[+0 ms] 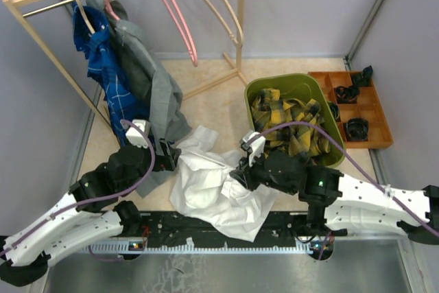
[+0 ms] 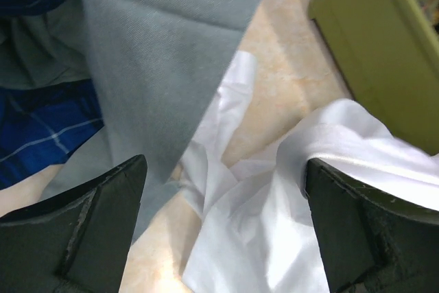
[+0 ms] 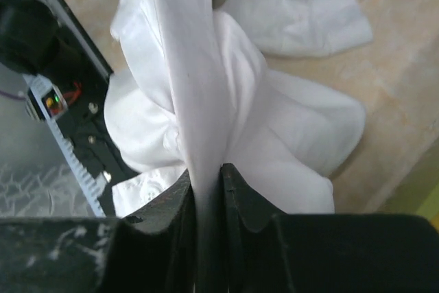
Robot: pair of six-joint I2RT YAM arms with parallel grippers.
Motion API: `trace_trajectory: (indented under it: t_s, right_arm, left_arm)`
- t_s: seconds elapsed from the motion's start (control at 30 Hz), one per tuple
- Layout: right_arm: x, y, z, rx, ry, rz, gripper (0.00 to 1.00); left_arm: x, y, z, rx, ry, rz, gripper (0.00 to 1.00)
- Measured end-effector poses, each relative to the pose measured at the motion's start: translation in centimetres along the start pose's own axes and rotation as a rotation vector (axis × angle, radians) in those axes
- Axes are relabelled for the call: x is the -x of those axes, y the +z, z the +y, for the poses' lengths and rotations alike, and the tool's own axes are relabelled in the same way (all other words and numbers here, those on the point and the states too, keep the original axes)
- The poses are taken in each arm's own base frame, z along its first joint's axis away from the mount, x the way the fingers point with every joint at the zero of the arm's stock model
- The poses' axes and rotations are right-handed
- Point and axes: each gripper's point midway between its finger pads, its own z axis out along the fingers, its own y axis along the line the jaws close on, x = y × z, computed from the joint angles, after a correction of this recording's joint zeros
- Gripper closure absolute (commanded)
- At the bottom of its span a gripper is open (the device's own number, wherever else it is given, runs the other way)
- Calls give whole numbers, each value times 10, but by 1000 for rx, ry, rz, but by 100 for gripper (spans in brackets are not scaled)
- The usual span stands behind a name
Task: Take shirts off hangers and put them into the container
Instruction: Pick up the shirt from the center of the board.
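Note:
The white shirt (image 1: 209, 183) lies crumpled on the table between my two arms. My right gripper (image 3: 204, 176) is shut on a fold of the white shirt (image 3: 274, 121), which stretches up taut from its jaws. At the shirt's left edge, my left gripper (image 2: 226, 231) stands wide open over the white shirt (image 2: 274, 238), gripping nothing. The grey shirt (image 1: 154, 84) and the blue shirt (image 1: 110, 77) hang from hangers on the rack. The yellow-and-black plaid shirt (image 1: 288, 125) lies in the olive-green container (image 1: 281, 79). A pink hanger (image 1: 175, 12) and a pale wood-coloured hanger (image 1: 219, 8) hang bare.
The wooden rack frame (image 1: 41, 39) stands at the back left. An orange tray (image 1: 374, 111) with black items sits right of the container. A black rail (image 1: 288, 228) runs along the near table edge under the white shirt's lower hem.

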Motion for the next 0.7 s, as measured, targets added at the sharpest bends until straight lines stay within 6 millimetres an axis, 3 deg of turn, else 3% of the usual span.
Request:
trace_trajectory:
  t_s: [0.23, 0.33, 0.43, 0.7]
  right_arm:
    - [-79, 31, -6, -53, 7, 278, 53]
    - [-103, 45, -13, -115, 6, 365, 41]
    - [-106, 56, -14, -150, 5, 392, 31]
    - [-82, 74, -4, -135, 12, 315, 6]
  left_arm:
    - [-13, 3, 23, 110, 62, 43, 1]
    - [-15, 3, 25, 117, 77, 54, 1]
    - [-17, 2, 18, 66, 96, 58, 1]
    - [-22, -6, -20, -209, 175, 55, 1]
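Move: The right hand, nearly shut on a gathered part of the white shirt, is about 20 cm above the table. The white shirt's bulk hangs and lies some 17 cm below it, about 4 cm left and 2 cm ahead, with the green container roughly 23 cm ahead and 20 cm right of the hand. From the open left hand, the white shirt's middle is about 14 cm right, 4 cm back and 16 cm below; the grey shirt's lower end hangs about 9 cm ahead, 2 cm left and 8 cm lower. The right hand drops fast, about 12 cm, towards the table with its fingers tipping further down some 20 degrees, and opens all the way as it goes to let go of the white shirt; it then shifts about 3 cm left and rises a little, hovering with open fingers astride a fold. The left hand, still open, dips and eases left about 2 cm, then swings back to the right and towards the base by a few centimetres, turning clockwise, as its right finger comes free of the white cloth. ##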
